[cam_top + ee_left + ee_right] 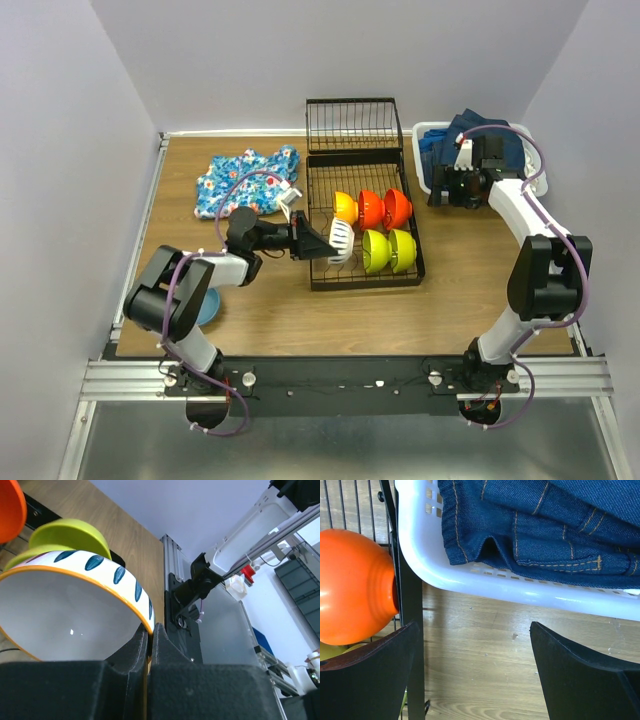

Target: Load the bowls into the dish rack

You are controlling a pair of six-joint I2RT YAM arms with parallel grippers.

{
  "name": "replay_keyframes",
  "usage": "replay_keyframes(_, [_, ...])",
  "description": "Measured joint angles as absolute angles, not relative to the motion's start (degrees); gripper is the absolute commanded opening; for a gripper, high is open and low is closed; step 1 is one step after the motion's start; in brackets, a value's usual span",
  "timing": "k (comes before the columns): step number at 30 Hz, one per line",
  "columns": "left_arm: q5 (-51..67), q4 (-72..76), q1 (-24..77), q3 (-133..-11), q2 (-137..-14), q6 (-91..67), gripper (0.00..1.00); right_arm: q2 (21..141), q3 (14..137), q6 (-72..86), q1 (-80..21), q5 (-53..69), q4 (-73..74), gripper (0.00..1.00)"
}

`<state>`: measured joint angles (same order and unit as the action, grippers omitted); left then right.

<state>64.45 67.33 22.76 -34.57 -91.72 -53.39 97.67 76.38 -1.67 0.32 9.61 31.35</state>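
Observation:
The black wire dish rack (365,285) stands mid-table. Upright in it are a yellow-orange bowl (345,207), two red-orange bowls (371,208) and two lime-green bowls (375,250). My left gripper (318,243) is shut on the rim of a white bowl (65,615) with an orange edge and blue marks, holding it at the rack's left side beside a lime-green bowl (70,532). A blue bowl (210,308) lies on the table under my left arm. My right gripper (475,670) is open over bare wood between the rack and the basket, with a red-orange bowl (355,585) to its left.
A white plastic basket (470,580) of blue jeans (545,525) sits at the back right, close to my right gripper (455,190). A blue floral cloth (245,180) lies at the back left. The rack's hinged end section (350,125) stands up at the far side.

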Motion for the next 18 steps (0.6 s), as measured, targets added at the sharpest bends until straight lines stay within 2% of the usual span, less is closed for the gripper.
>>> replay_keyframes(4, [64.86, 69.06, 23.77, -34.2, -95.31, -53.78, 0.0, 97.67, 76.38, -2.04, 0.32, 9.43, 31.42, 1.0])
replay_keyframes(18, [61.78, 61.19, 25.21, -37.39, -102.21, -49.58, 0.0, 95.22, 73.36, -2.22, 0.32, 9.41, 31.55, 1.0])
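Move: Over the rack's front left part, the left hand holds the white bowl by its rim; the free slot beside the green bowls lies about 4 cm right of the hand, 1 cm ahead and 9 cm down. The near green bowl sits some 10 cm right, level fore and aft, and the yellow bowl 9 cm ahead and 3 cm right, both about 8 cm below. From the right hand, the slot is some 25 cm left, 14 cm back and 4 cm lower. Lowering the pinched white bowl about 6 cm into the gap at the left of the near green bowl, the left hand ends roughly 2 cm farther right, edging slightly forward late on. Meanwhile the wrist tips some 10 degrees, fingertips dipping and forward side rolling down, with the fingers kept shut on the rim. ##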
